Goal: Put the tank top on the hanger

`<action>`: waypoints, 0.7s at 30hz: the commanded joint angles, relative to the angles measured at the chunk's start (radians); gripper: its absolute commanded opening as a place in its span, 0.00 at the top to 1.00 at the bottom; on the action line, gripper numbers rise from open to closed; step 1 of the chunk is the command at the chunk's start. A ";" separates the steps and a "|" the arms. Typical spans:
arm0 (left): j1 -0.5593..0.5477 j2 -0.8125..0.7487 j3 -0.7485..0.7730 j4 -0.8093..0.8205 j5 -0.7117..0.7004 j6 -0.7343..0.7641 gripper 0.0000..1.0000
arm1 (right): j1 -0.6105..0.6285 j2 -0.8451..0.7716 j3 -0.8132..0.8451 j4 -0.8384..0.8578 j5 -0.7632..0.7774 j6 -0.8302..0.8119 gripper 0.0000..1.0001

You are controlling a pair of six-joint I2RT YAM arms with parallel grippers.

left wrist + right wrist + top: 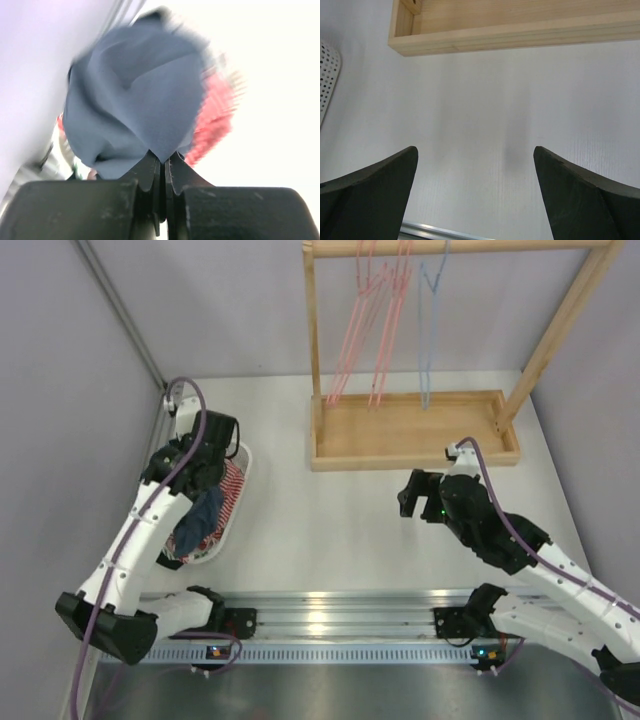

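The navy tank top lies bunched in a white basket at the left of the table. My left gripper is held up over the basket. In the left wrist view its jaws stand pressed together on a fold of the tank top, so the left gripper is shut on the cloth. The light-blue hanger hangs from the wooden rack's top bar at the back. My right gripper hovers over bare table in front of the rack, and the right gripper is open with nothing between its fingers.
A red-and-white striped garment lies under the tank top in the basket. Pink hangers hang left of the blue one. The rack's wooden base tray stands at the back, its front edge close ahead of the right gripper.
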 commanded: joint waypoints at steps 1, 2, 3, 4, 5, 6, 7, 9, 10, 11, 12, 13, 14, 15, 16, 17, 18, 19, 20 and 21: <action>-0.059 0.002 0.265 -0.047 0.108 0.073 1.00 | 0.009 -0.001 0.037 0.021 0.006 -0.017 0.00; -0.071 0.018 0.312 -0.052 0.152 0.084 1.00 | 0.009 0.004 0.040 0.024 0.009 -0.021 0.00; -0.094 0.024 0.395 -0.052 0.195 0.093 1.00 | 0.009 0.005 0.048 0.025 0.007 -0.022 0.00; -0.102 0.035 0.429 -0.038 0.244 0.099 1.00 | 0.009 0.008 0.052 0.027 0.003 -0.022 0.00; -0.111 0.036 0.480 -0.023 0.374 0.104 1.00 | 0.009 0.015 0.059 0.034 -0.003 -0.022 0.00; -0.122 0.036 0.498 -0.005 0.428 0.102 1.00 | 0.009 0.019 0.068 0.038 -0.010 -0.022 0.00; -0.146 0.027 0.509 0.056 0.496 0.099 1.00 | 0.009 0.027 0.074 0.041 -0.023 -0.022 0.00; -0.184 0.013 0.523 0.122 0.620 0.070 1.00 | 0.009 0.036 0.089 0.047 -0.030 -0.018 0.00; -0.197 0.009 0.532 0.152 0.642 0.056 1.00 | 0.009 0.041 0.095 0.048 -0.033 -0.018 0.00; -0.209 0.013 0.566 0.178 0.657 0.045 1.00 | 0.009 0.050 0.100 0.054 -0.043 -0.017 0.00; -0.235 0.016 0.580 0.187 0.680 0.026 1.00 | 0.009 0.053 0.111 0.057 -0.048 -0.017 0.00; -0.244 0.015 0.583 0.199 0.691 0.015 1.00 | 0.009 0.059 0.115 0.061 -0.057 -0.017 0.00; -0.252 0.006 0.562 0.215 0.705 -0.002 1.00 | 0.009 0.068 0.118 0.070 -0.063 -0.017 0.00; -0.260 -0.008 0.536 0.250 0.725 -0.028 1.00 | 0.007 0.071 0.124 0.070 -0.066 -0.017 0.00; -0.260 -0.048 0.502 0.265 0.716 -0.044 1.00 | 0.009 0.076 0.128 0.071 -0.069 -0.017 0.00; -0.260 -0.072 0.417 0.275 0.699 -0.057 1.00 | 0.011 0.079 0.128 0.077 -0.074 -0.012 0.00; -0.258 -0.098 0.366 0.282 0.681 -0.091 1.00 | 0.009 0.081 0.123 0.080 -0.077 -0.011 0.00; -0.260 -0.149 0.307 0.291 0.656 -0.109 1.00 | 0.009 0.082 0.117 0.087 -0.092 -0.011 0.00; -0.260 -0.172 0.169 0.307 0.673 -0.129 1.00 | 0.011 0.084 0.102 0.108 -0.111 -0.017 0.00; -0.260 -0.189 0.100 0.365 0.712 -0.180 1.00 | 0.012 0.082 0.089 0.131 -0.140 -0.029 0.00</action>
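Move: The left hand already pinches the dark blue tank top just over the laundry basket, whose middle lies about 5 cm to its left, 2 cm back and 14 cm down. The bare table it is carried towards is centred some 25 cm right, 2 cm back and 19 cm down. The pink hangers are about 32 cm right, 20 cm ahead and 12 cm higher. From the empty right hand, that bare table is roughly 21 cm left, 3 cm ahead and 15 cm down. Keeping its pinch on the tank top, the left hand sweeps fast up and to the right, away from the basket and out towards the middle of the table, rising about 20 cm and going some 19 cm right, then starts to sink by about 3 cm at the end while easing back slightly. On the way its wrist turns about 45 degrees clockwise, rolls left side down and lifts the fingertips, while the right hand, fingers still wide open, drifts 2 to 3 cm left and about 2 cm up. ##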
